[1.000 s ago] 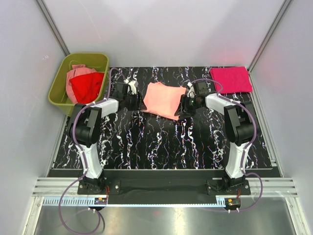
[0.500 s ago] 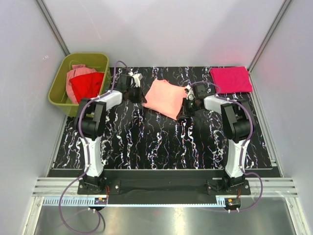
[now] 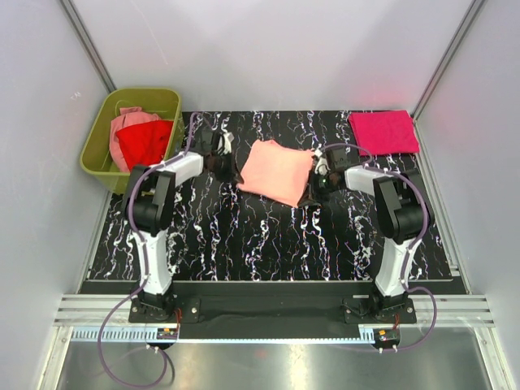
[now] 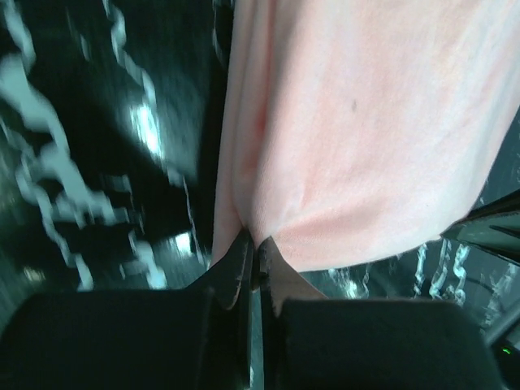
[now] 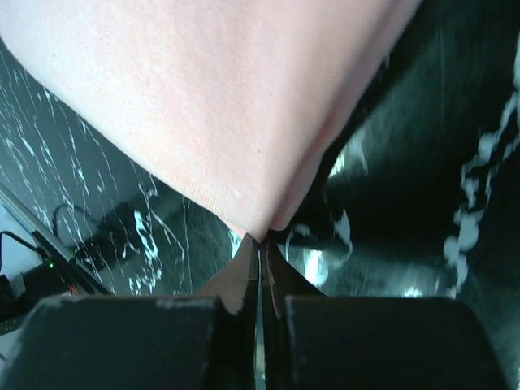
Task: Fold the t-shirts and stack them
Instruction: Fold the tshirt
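A folded salmon-peach t-shirt (image 3: 276, 171) lies on the black marbled table (image 3: 244, 236), stretched between both grippers. My left gripper (image 3: 231, 166) is shut on its left edge; the left wrist view has the cloth (image 4: 366, 130) pinched at the fingertips (image 4: 244, 252). My right gripper (image 3: 313, 175) is shut on the right edge, where the cloth (image 5: 203, 106) narrows to a corner between the fingertips (image 5: 248, 252). A folded magenta-pink t-shirt (image 3: 383, 132) lies flat at the table's back right corner. Red (image 3: 145, 142) and dusty pink (image 3: 130, 120) t-shirts lie crumpled in the bin.
An olive-green plastic bin (image 3: 101, 146) stands off the table's back left corner. Grey walls enclose the cell on three sides. An aluminium rail (image 3: 268, 313) runs along the near edge by the arm bases.
Both grippers closed on opposite edges of the salmon-peach t-shirt and shifted it slightly toward the near edge. The cloth now looks taut between them.
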Available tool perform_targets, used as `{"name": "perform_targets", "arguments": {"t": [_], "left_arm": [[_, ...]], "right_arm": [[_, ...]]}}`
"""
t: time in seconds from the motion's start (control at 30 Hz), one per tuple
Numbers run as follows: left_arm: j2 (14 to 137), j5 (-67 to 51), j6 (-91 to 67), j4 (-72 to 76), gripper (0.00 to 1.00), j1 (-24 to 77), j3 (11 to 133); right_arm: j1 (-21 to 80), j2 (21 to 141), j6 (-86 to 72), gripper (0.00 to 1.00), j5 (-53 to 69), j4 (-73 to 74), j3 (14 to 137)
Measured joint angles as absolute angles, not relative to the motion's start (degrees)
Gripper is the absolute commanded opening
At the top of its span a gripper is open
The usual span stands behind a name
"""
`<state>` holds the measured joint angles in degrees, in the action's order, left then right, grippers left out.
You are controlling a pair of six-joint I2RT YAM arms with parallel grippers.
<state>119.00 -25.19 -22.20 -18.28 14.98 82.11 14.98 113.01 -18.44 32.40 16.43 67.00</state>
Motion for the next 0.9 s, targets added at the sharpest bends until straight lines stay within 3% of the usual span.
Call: {"name": "perform_targets", "arguments": {"t": [0.07, 0.23, 0.3, 0.33, 0.37, 0.5, 0.7, 0.9], "left_arm": [[116.1, -24.8, -23.8, -19.0, 0.04, 15.3, 78.5], [109.1, -24.8, -27.0, -20.6, 0.20, 16.3, 69.4], [107.7, -24.8, -27.8, -21.2, 0.26, 16.6, 68.2], [107.3, -24.7, -28.1, -21.4, 0.35, 16.6, 68.1], [106.9, -24.3, -28.4, -21.4, 0.36, 16.6, 68.1], [106.1, -20.8, -29.0, -24.8, 0.41, 16.6, 71.0], [105.1, -15.9, -28.4, -26.6, 0.42, 18.5, 79.1], [109.3, -19.4, -28.0, -22.9, 0.42, 20.6, 85.8]], "right_arm": [[15.0, 111.0, -18.5, 0.00, 32.3, 17.0, 64.6], [15.0, 104.6, -19.2, 0.00, 32.5, 17.9, 56.8], [15.0, 102.5, -19.5, 0.14, 32.5, 18.2, 54.7], [15.0, 101.4, -19.9, 0.23, 32.5, 18.6, 53.8], [15.0, 100.5, -20.3, 0.44, 32.4, 19.0, 53.3], [14.9, 97.5, -20.9, 0.67, 31.3, 21.6, 53.1], [11.5, 96.1, -20.7, 0.80, 29.7, 25.5, 57.8], [5.3, 102.8, -19.5, 0.82, 29.4, 24.8, 68.2]]}}
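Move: Pinched by its two near corners, the t-shirt has its middle about 6 cm ahead and 9 cm to the right of the left hand, barely below it; its far left corner is some 18 cm ahead and 5 cm right, and the green bin about 13 cm ahead and 24 cm left. From the right hand, the t-shirt's middle is about 12 cm ahead and 5 cm left, its far right corner 20 cm ahead and 5 cm right, the magenta shirt 27 cm ahead and 21 cm right. Dragging the t-shirt by its near corners, both hands pull it back about 7.5 cm, low over the table, then open and let go, the left roughly half, the right wide. Both turn back forward: the left climbs some 9 cm, coming forward and right over the shirt's left side; the right sweeps about 10 cm forward, rising and shifting right beside its right edge, turning about 10 degrees clockwise. ##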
